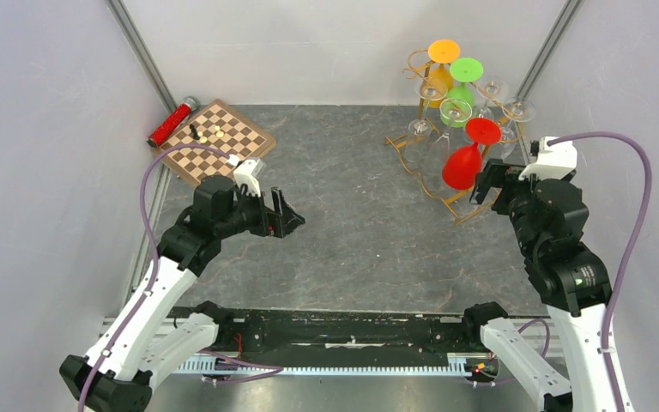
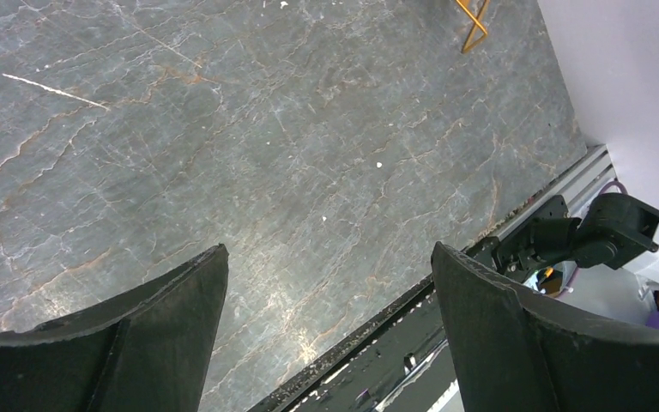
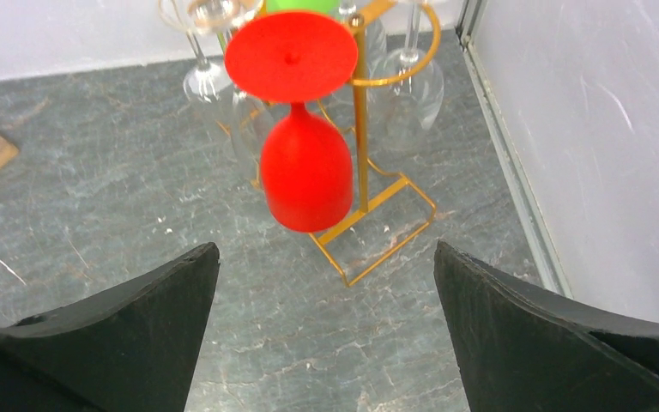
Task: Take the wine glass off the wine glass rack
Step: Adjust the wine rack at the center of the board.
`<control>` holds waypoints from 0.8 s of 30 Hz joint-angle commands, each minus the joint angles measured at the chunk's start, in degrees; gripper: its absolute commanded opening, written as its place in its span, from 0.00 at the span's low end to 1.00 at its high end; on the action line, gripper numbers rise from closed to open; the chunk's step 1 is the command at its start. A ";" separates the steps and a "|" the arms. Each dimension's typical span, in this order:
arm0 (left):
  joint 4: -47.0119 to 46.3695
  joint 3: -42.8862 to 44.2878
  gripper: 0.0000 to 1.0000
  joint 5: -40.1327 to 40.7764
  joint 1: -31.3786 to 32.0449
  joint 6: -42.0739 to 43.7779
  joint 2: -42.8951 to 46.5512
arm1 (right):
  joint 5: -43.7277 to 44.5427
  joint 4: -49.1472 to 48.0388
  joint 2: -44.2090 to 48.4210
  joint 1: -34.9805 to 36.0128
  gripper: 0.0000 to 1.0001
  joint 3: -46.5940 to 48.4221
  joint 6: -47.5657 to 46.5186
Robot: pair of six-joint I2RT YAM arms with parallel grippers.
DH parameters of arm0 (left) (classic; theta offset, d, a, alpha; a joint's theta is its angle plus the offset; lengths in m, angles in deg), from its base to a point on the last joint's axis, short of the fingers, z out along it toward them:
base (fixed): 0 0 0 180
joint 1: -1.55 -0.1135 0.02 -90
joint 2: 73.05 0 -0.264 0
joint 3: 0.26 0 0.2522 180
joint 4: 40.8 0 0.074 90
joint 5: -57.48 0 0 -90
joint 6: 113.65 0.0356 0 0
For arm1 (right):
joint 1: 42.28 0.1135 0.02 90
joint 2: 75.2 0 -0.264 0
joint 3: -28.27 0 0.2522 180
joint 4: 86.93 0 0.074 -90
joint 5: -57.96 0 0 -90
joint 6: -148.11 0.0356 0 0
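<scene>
The gold wire wine glass rack (image 1: 421,168) stands at the back right of the table. Several glasses hang upside down on its hooks: a red wine glass (image 1: 465,163) nearest the front, a green one (image 1: 461,90), an orange one (image 1: 439,69) and several clear ones (image 1: 515,112). In the right wrist view the red glass (image 3: 305,176) hangs beside the rack's post (image 3: 360,129), just ahead of my open, empty right gripper (image 3: 322,257). My right gripper (image 1: 486,182) sits close to the red glass's right side. My left gripper (image 1: 285,216) is open and empty over the table's left middle, shown also in the left wrist view (image 2: 326,257).
A wooden chessboard (image 1: 215,140) with a few pieces lies at the back left, with a red cylinder (image 1: 172,122) beside it. Grey walls close in the table on the left, back and right. The table's near edge rail (image 2: 515,232) shows in the left wrist view.
</scene>
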 commanded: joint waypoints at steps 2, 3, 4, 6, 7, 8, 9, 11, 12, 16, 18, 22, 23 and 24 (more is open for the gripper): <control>0.60 0.17 0.94 1.83 -0.12 2.55 1.56 | 3.01 2.33 -4.26 0.15 0.99 8.60 1.22; 0.68 0.15 0.94 2.01 -0.19 2.49 1.86 | 3.59 2.63 -5.15 0.19 0.99 9.48 1.24; 0.71 0.06 0.93 2.14 -0.21 2.49 2.16 | 4.21 2.75 -5.80 0.18 0.99 10.36 1.53; 0.75 -0.20 0.93 2.41 -0.24 2.28 2.67 | 6.46 2.50 -6.47 0.19 0.95 11.43 2.95; 0.77 -0.25 0.93 2.52 -0.13 2.31 2.86 | 7.12 2.41 -6.81 0.20 0.94 12.10 3.66; 0.77 -0.22 0.93 2.67 -0.18 2.29 2.94 | 7.69 2.26 -7.21 0.17 0.93 12.72 4.52; 0.92 -0.21 0.93 2.78 -0.22 2.22 2.97 | 8.01 1.86 -7.57 0.19 0.91 12.97 5.45; 0.99 -0.21 0.93 2.92 -0.27 2.19 2.99 | 8.69 1.27 -8.48 0.19 0.89 13.02 7.23; 1.03 -0.20 0.93 2.94 -0.28 2.18 3.10 | 9.25 1.09 -8.99 0.18 0.87 13.11 8.05; 1.12 -0.29 0.93 2.79 -0.24 2.04 3.45 | 12.76 -0.54 -10.65 0.18 0.80 12.93 12.45; 1.11 -0.29 0.93 2.87 -0.27 2.02 3.70 | 15.06 -1.83 -10.86 0.18 0.74 12.61 14.28; 1.12 -0.29 0.93 2.71 -0.28 1.94 3.87 | 18.52 -3.39 -11.58 0.17 0.66 12.58 17.79; 1.12 -0.29 0.93 2.63 -0.27 1.96 4.01 | 19.11 -3.68 -11.76 0.10 0.64 12.49 18.44; 1.13 -0.38 0.93 2.54 -0.23 1.92 4.11 | 19.75 -3.82 -12.07 0.11 0.62 12.49 19.01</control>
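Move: The right hand is open, in front of the wine rack's near end. The top of the rack's near post is about 12 cm ahead, 2 cm to the right, roughly level with it. The red glass hangs 11 cm ahead, 3 cm left, its middle 6 cm lower; a clear glass is some 17 cm ahead, 6 cm right and 6 cm lower. For the left hand the post top is about 14 cm ahead, 47 cm right and 11 cm higher. Up about 4 cm first, then forward some 3.5 cm and a little to the right, the right hand closes in on the top of the rack's near post. On the forward stretch its wrist swings clockwise by 15 to 20 degrees and rolls its left side up, while the fingers narrow from wide open to about two thirds. No contact can be seen. ##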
